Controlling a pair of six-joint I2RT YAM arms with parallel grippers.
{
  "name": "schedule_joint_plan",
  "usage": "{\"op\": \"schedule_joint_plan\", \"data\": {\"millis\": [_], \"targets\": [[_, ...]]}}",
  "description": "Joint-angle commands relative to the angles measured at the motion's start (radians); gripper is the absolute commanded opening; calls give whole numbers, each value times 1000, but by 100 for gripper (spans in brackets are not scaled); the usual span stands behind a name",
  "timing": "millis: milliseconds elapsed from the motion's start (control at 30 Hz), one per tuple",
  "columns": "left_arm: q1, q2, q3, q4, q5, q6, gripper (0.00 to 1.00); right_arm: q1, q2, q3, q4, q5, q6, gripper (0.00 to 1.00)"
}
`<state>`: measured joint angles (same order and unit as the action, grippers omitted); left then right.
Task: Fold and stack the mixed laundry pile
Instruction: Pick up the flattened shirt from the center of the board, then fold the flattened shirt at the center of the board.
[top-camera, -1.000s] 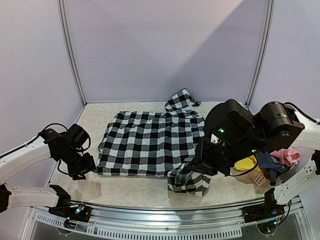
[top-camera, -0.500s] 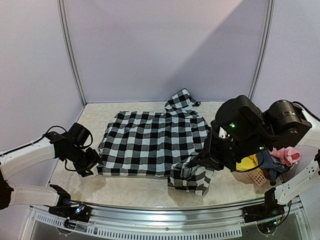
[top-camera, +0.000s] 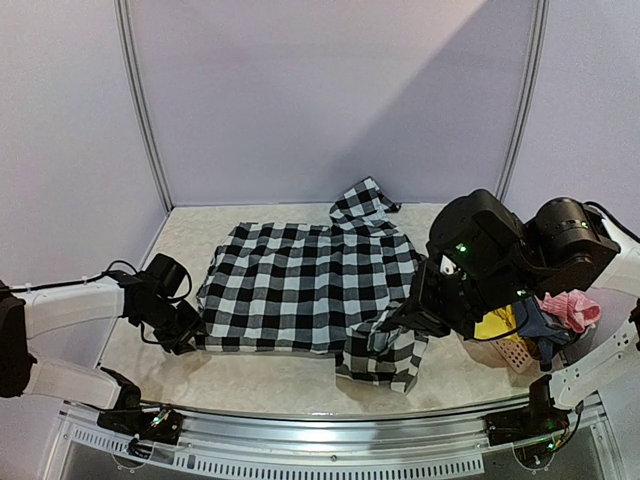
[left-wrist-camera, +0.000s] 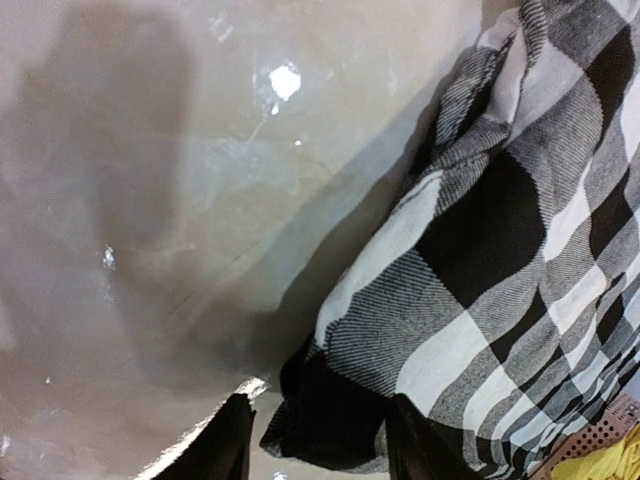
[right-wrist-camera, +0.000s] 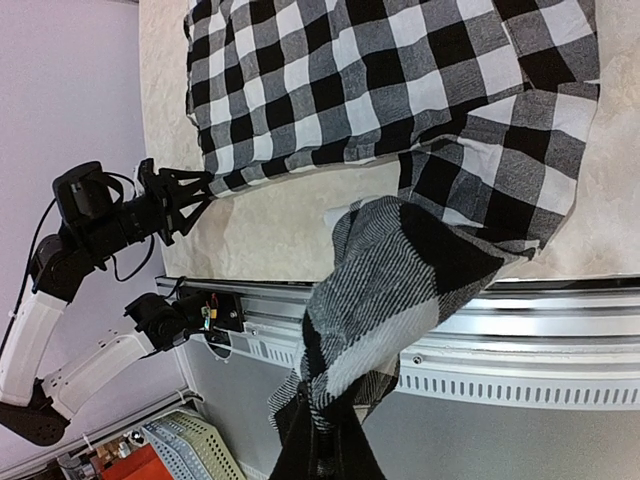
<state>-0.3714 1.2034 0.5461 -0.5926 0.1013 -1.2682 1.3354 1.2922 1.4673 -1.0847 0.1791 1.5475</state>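
The black-and-white checked shirt (top-camera: 300, 285) lies spread flat across the middle of the table. My left gripper (top-camera: 187, 333) is low at the shirt's near-left corner. In the left wrist view its fingers (left-wrist-camera: 228, 445) stand apart on either side of that corner (left-wrist-camera: 330, 410), and the left finger is clear of the cloth. My right gripper (top-camera: 402, 322) is shut on the shirt's near-right sleeve (right-wrist-camera: 400, 290), which hangs lifted from the pinched fold (right-wrist-camera: 318, 440). The yellow garment (top-camera: 492, 326), blue-grey garment (top-camera: 540, 327) and pink garment (top-camera: 573, 311) sit heaped at the right.
A salmon perforated basket (top-camera: 517, 352) holds the heaped garments at the table's right edge, beside the right arm. The metal front rail (top-camera: 330, 425) runs along the near edge. Purple walls close in the back and sides.
My left gripper has slid right up to the shirt's near-left corner and its jaws have narrowed. The right gripper has shifted right.
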Motion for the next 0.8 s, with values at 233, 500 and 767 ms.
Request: {"op": "schedule_joint_plan", "data": {"millis": [233,500,767], "targets": [[18,90,22,89,29,42,0,-38,-29,-7,-32,30,-7,0],[18,30,90,-35,6,140,0,-86,-11,65,-76,49,-72,0],[18,24,152,-174,-23,206,0,-164,22,133,-88,29,-179,0]]}}
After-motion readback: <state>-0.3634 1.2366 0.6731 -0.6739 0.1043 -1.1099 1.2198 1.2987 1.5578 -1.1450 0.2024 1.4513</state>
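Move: My left hand stands half open right over the shirt's near left corner, which lies about 1 cm ahead, 1 cm to the right and 1 cm below. From this hand, the shirt's middle lies some 15 cm ahead and 24 cm to the right. My right hand already holds the near sleeve high. From it, the shirt's middle is about 25 cm ahead, 15 cm left and 27 cm down, and that left corner about 11 cm ahead and 38 cm left. I sink my left hand about 1 cm with a touch of forward, shut its fingers on the shirt's near left corner, then raise the pinched corner nearly 4 cm while the wrist turns slightly clockwise. My right hand keeps its grip on the near sleeve and carries it about 4 cm forward and 2 cm right, climbing some 2 cm late in the move. ##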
